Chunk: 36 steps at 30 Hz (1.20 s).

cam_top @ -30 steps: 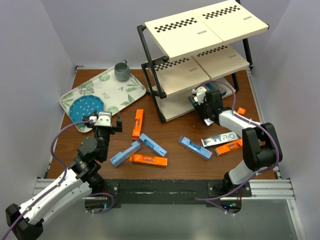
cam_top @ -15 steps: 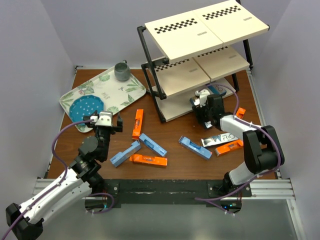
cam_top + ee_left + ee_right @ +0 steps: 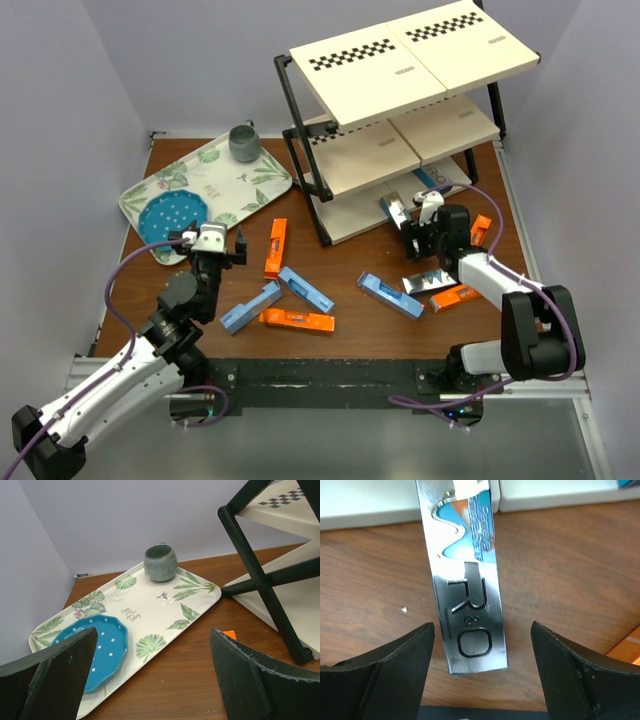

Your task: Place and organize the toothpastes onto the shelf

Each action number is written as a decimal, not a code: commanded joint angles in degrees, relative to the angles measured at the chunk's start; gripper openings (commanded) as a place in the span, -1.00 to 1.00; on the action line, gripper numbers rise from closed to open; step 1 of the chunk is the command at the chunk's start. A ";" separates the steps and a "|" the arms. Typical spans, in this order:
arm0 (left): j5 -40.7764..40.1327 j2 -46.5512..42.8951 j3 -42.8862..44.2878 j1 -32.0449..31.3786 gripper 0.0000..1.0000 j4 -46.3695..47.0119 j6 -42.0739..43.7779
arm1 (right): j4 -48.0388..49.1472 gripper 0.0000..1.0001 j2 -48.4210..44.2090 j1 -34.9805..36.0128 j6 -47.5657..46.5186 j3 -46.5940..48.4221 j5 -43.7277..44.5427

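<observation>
The shelf [image 3: 372, 85] stands at the back right, a black frame with slanted cream boards. A silver toothpaste carton [image 3: 465, 585] lies with its far end on the lowest board [image 3: 365, 502] and its near end on the table. It also shows in the top view [image 3: 392, 211]. My right gripper [image 3: 481, 642] is open, its fingers apart on either side of the carton's near end without touching it; in the top view the right gripper [image 3: 414, 236] is just in front of the shelf. My left gripper [image 3: 216, 246] is open and empty by the tray. Orange [image 3: 275, 247], blue [image 3: 306, 288] and silver [image 3: 428, 280] cartons lie loose on the table.
A leaf-patterned tray [image 3: 150, 605] at the back left holds a grey-green mug [image 3: 160, 562] and a blue dotted plate [image 3: 97, 647]. The shelf's black leg [image 3: 262, 587] stands to the right of my left gripper. A blue carton [image 3: 432, 178] lies on the lowest board.
My right gripper has drawn back from the shelf toward the near right, and the silver carton now lies free at the lowest board. The left arm has not moved.
</observation>
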 commanded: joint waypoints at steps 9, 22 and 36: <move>0.81 0.36 0.78 0.23 0.99 1.26 -1.38 | 0.41 0.48 2.42 -2.12 1.22 0.42 -7.30; 0.55 1.24 0.78 0.23 0.99 1.43 -1.21 | 1.46 -0.07 -0.21 -2.12 -2.29 0.77 -7.05; 0.46 2.56 0.52 0.23 0.99 1.78 -1.03 | 11.13 -0.15 7.43 -2.12 -2.65 8.94 -6.61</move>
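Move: The silver toothpaste box lies propped on the bottom shelf's front edge, its near end between and just below my right fingers; its middle is about 4 cm ahead, 2 cm left and 2 cm lower. On the shelf, the blue box sits some 11 cm ahead and 5 cm right. The white box on the table is about 8 cm back and 4 cm right. From my left hand the silver box lies roughly 10 cm ahead, 36 cm right and well below. I sink my open right hand about 2 cm, easing back nearly 1 cm, so the fingers straddle the near end of the silver box, and close them until they pinch its two sides. Keeping that grip, I lift about 3 cm and push forward some 4 cm, taking the box farther in over the bottom shelf. ##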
